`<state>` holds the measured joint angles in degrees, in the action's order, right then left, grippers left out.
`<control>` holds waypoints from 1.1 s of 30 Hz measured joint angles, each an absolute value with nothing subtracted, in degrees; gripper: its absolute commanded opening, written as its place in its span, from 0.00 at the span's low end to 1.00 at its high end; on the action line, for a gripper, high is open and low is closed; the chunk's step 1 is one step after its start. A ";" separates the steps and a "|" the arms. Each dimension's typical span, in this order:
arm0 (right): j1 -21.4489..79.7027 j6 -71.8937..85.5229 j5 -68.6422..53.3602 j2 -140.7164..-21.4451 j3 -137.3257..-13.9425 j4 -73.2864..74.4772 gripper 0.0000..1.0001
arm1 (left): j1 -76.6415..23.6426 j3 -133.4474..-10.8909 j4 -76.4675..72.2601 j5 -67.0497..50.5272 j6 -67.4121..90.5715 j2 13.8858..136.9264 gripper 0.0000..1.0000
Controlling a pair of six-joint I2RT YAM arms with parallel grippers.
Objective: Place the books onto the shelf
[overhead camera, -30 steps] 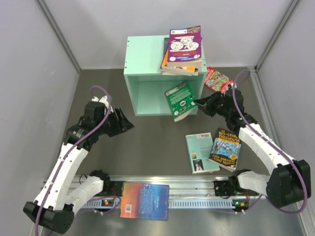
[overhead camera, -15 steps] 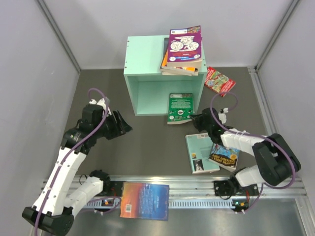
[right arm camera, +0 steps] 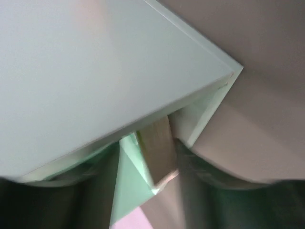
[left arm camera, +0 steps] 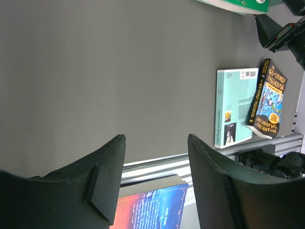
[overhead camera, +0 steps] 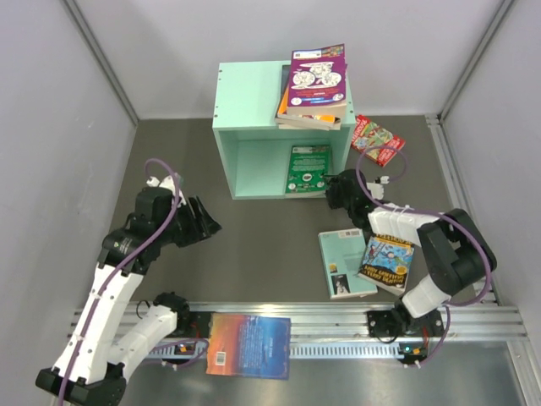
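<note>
The mint-green shelf (overhead camera: 254, 127) stands at the back with its open front toward me. A stack of books (overhead camera: 314, 85), purple on top, lies on its roof. A green book (overhead camera: 308, 169) lies in the opening, against the right wall. My right gripper (overhead camera: 336, 188) is at that book's near right corner, low by the shelf's front edge. In the blurred right wrist view the green book's page edge (right arm camera: 159, 148) sits between my parted fingers, under the shelf (right arm camera: 95, 71). My left gripper (overhead camera: 203, 220) hangs open and empty left of the shelf.
A red book (overhead camera: 376, 137) lies right of the shelf. A teal book (overhead camera: 345, 262) and a blue cartoon-covered book (overhead camera: 387, 258) lie side by side under the right arm. A blue-orange book (overhead camera: 249, 345) rests on the near rail. Grey walls close in on both sides.
My right arm has carried the green book from in front of the shelf down into the opening, and its jaws have widened. The left arm has drifted slightly down and left.
</note>
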<state>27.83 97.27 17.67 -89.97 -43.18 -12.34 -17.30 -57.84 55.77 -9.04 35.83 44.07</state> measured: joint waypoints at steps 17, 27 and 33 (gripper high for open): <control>20.36 91.85 12.64 -76.42 -38.11 -7.49 0.93 | -17.30 -56.99 57.01 -7.88 35.75 43.64 0.60; 8.01 67.66 1.32 -58.06 -39.55 18.92 1.00 | -17.30 -56.90 56.58 -10.04 34.11 45.65 0.66; 7.55 49.95 1.21 -68.90 -50.04 43.53 1.00 | -17.30 -55.31 53.84 -12.84 34.11 48.47 0.63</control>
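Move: The treehouse book I go for next lies about 19 cm back and 16 cm to the right of my right hand, some 7 cm below it. The teal book is beside it, about 20 cm back and 5 cm to the hand's right. The green book, already in the shelf, has its middle about 8 cm ahead and 7 cm to the left of my right hand. From my left hand the treehouse book lies roughly 53 cm to the right and 3 cm ahead. My right fingers, already partly open at the green book's right edge, spread fully as I ease right, clear of the book. Then I arc up about 6 cm and back down, swinging some 14 cm back and 13 cm right towards the treehouse book, turning the wrist roughly 50 degrees so the fingers tip downward. My left hand sinks a couple of centimetres. ##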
